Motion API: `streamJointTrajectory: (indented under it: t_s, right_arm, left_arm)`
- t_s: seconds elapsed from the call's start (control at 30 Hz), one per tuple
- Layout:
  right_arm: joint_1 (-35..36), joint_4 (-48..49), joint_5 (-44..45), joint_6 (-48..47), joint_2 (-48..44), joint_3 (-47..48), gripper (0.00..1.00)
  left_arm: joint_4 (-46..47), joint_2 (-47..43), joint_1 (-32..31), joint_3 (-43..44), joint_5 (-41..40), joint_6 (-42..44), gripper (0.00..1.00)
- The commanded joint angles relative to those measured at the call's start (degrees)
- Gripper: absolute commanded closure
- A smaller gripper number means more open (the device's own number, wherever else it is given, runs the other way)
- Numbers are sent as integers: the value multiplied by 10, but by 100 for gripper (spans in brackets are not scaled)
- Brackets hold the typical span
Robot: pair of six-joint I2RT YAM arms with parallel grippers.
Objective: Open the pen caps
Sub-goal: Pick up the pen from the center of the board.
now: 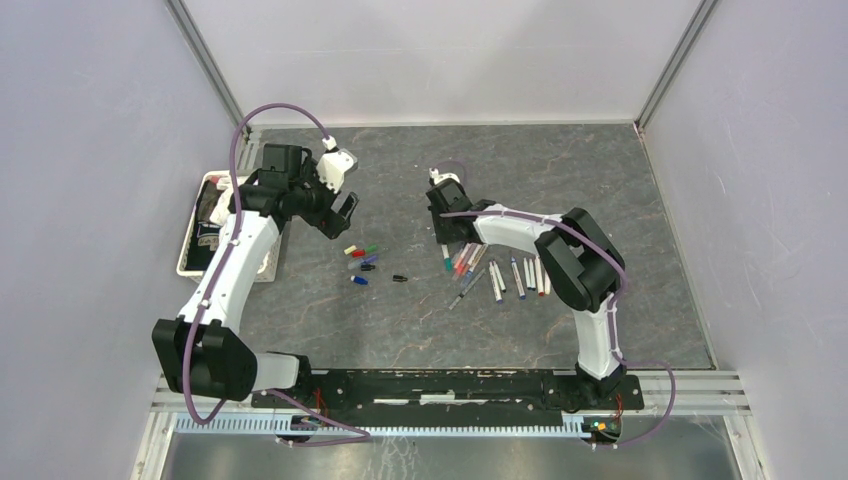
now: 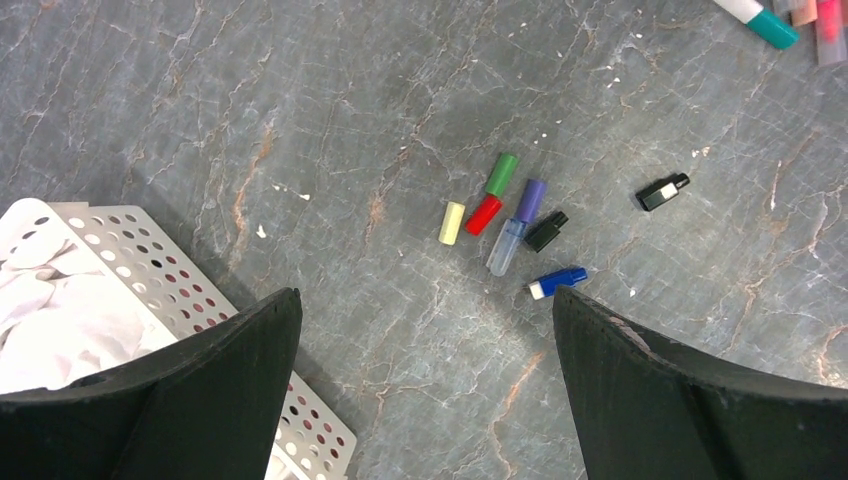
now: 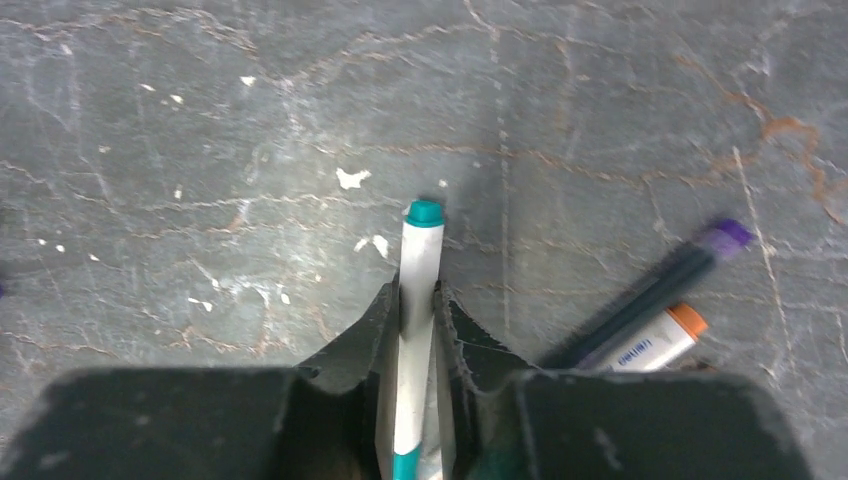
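Observation:
Several loose pen caps lie in a cluster: yellow (image 2: 452, 222), green (image 2: 501, 174), red (image 2: 484, 214), purple (image 2: 530, 200), black (image 2: 546, 231) and blue (image 2: 557, 282), with another black cap (image 2: 662, 191) apart to the right. My left gripper (image 2: 425, 300) hangs open above the table just short of them, nothing between its fingers. My right gripper (image 3: 418, 300) is shut on the white barrel of a teal-ended pen (image 3: 422, 240), whose teal tip points away from the fingers. In the top view this gripper (image 1: 446, 240) is at the left end of the row of pens (image 1: 500, 275).
A white perforated basket (image 2: 150, 260) holding white cloth sits beside the left finger, at the table's left edge (image 1: 195, 240). A dark purple-tipped pen (image 3: 650, 285) and an orange-ended pen (image 3: 660, 335) lie just right of the right gripper.

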Motion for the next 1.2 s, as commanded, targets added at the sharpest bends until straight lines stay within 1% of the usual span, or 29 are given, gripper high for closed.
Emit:
streamJointTrajectory:
  t_s: [0.0, 0.13, 0.33, 0.43, 0.57, 0.63, 0.73, 0.83, 1.0, 1.17]
  right_arm:
    - [20, -17, -19, 30, 46, 39, 85]
    - [22, 26, -68, 62, 37, 40, 100]
    - [21, 109, -120, 98, -36, 44, 100]
    - [22, 186, -131, 127, -97, 5, 100]
    - [25, 340, -114, 189, -185, -102, 100]
    - [33, 380, -74, 218, -218, -138, 100]
    - [56, 441, -19, 240, -263, -184, 100]
    - [77, 456, 12, 244, -283, -181, 100]
    - [108, 481, 45, 247, -290, -168, 100]
    - [126, 489, 51, 251, -283, -151, 100]
  left_arm:
    - [-5, -10, 0, 7, 28, -24, 0]
    - [-5, -4, 0, 15, 38, -51, 0]
    - [-7, -11, 0, 23, 58, -76, 0]
    - [-16, -18, 0, 27, 96, -78, 0]
    - [-23, -25, 0, 16, 185, -102, 0]
    - [-15, -28, -3, 3, 224, -128, 0]
    - [16, -39, -12, -26, 259, -160, 0]
    - [37, -49, -21, -48, 295, -186, 0]
    - [51, -63, -46, -50, 351, -219, 0]
    - [53, -64, -66, -46, 355, -221, 1]
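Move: The teal-capped pen lies almost between the right hand's pads, its middle roughly 2 cm back and 1 cm below. From that hand, the nearest red pen is some 5 cm back and 4 cm right, the banded pen about 10 cm back and 4 cm right, and a loose black cap about 8 cm back and 9 cm left, all on the table. From the left hand, the teal pen lies about 21 cm right, 3 cm ahead and 19 cm down. The right fingers, already around the teal pen, close and pinch it while the hand skims some 5 cm left near the table; it then lifts steeply, about 26 cm in all, drawing slightly back and left as the wrist rolls the fingers up to point left. The open left hand comes to meet the pen, moving right and back and swinging its fingers rightward by some 30 degrees. ##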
